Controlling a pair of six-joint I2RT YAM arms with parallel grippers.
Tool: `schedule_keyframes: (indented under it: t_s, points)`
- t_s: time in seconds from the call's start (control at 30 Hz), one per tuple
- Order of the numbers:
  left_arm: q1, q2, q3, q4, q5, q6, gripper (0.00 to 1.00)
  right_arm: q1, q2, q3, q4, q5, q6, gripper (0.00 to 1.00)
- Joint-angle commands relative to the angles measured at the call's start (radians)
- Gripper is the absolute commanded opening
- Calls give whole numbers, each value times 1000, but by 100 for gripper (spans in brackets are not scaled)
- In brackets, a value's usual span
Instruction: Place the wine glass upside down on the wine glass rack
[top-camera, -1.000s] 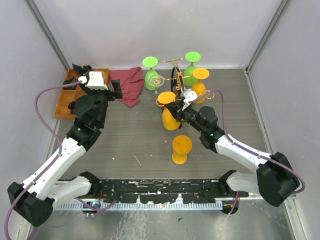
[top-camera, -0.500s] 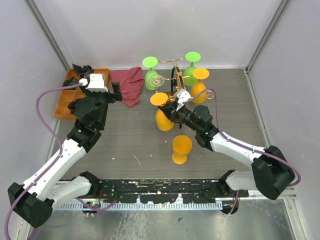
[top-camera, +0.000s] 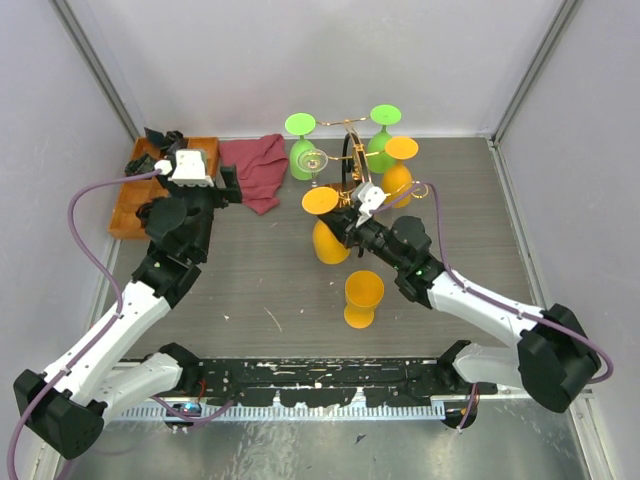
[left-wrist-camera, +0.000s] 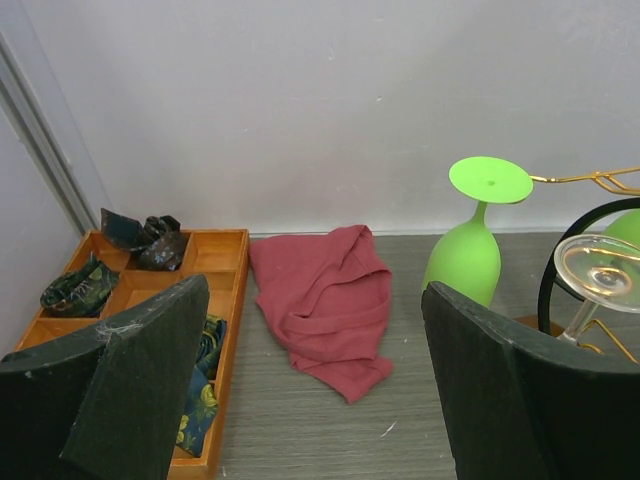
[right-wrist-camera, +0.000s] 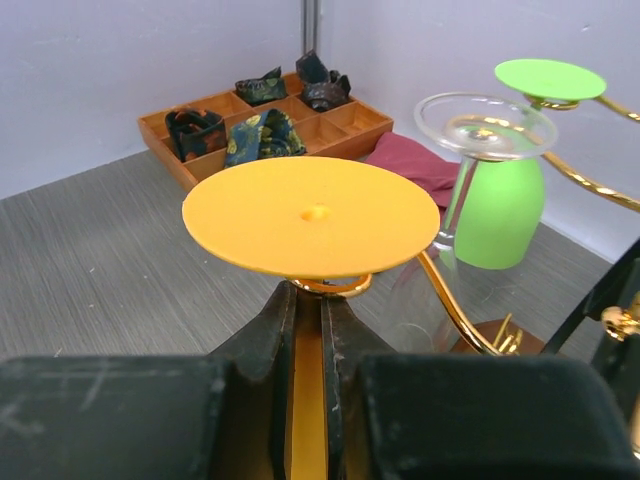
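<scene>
My right gripper (top-camera: 345, 222) (right-wrist-camera: 305, 330) is shut on the stem of an orange wine glass (top-camera: 328, 240) (right-wrist-camera: 315, 213), held upside down with its round foot on top. The stem sits in a curled gold arm of the wine glass rack (top-camera: 352, 165) (right-wrist-camera: 455, 310), just under the foot. The rack also carries two green glasses (top-camera: 302, 158), another orange glass (top-camera: 399, 178) and a clear glass (top-camera: 314, 162) (right-wrist-camera: 480, 150). Its dark post shows in the left wrist view (left-wrist-camera: 560, 262). My left gripper (top-camera: 228, 184) (left-wrist-camera: 315, 400) is open and empty over the table left of the rack.
Another orange glass (top-camera: 363, 298) stands upright on the table in front of my right arm. A red cloth (top-camera: 257, 170) (left-wrist-camera: 325, 295) lies left of the rack. An orange-brown compartmented tray (top-camera: 135, 195) (left-wrist-camera: 225, 290) with dark cloth pieces sits at the far left.
My right gripper carried the orange glass left and toward the rack; its stem now sits in the curled gold arm. My left arm barely moved.
</scene>
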Motion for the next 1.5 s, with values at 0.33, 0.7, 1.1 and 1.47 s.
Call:
schedule_keyframes:
  t_s: [0.33,0.7,1.1,1.47]
  points:
    - [4,10,-1,32,-9,-16,95,7,-125,-24,-120,111,-14,4]
    - [3,8,-9,26,-19,-6,96,7,-145,-36,-163,178,-20,29]
    - [4,2,-9,-3,10,-6,98,7,-263,-71,-296,274,-37,46]
    - [4,1,136,-184,527,49,96,7,-431,-21,-520,480,-83,49]
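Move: The rack's near-left hook, where the orange glass is going, is just above the right fingers, about 3 cm up and 1 cm ahead and left; the stem they pinch is already in it. From this hand the clear glass hangs roughly 12 cm ahead and 4 cm left, and the other hanging orange glass 15 cm ahead and 18 cm right. The standing orange glass is some 13 cm back and 9 cm right, lower down. From the left hand the hook lies about 23 cm right, 3 cm back and lower. Still pinching the upside-down orange glass by its stem, the right hand shifts it about 2.5 cm to the right with a slight rise, then lowers it about 2.5 cm to set its foot on the hook, and pauses before the fingers open to roughly half and let go of the stem. The hand then backs off mostly to the right, some 6 cm, rising a little and drawing slightly back, while the wrist turns clockwise to about 20 degrees in all; at the very end the left hand starts about 4 cm right towards the rack, turning clockwise too. ##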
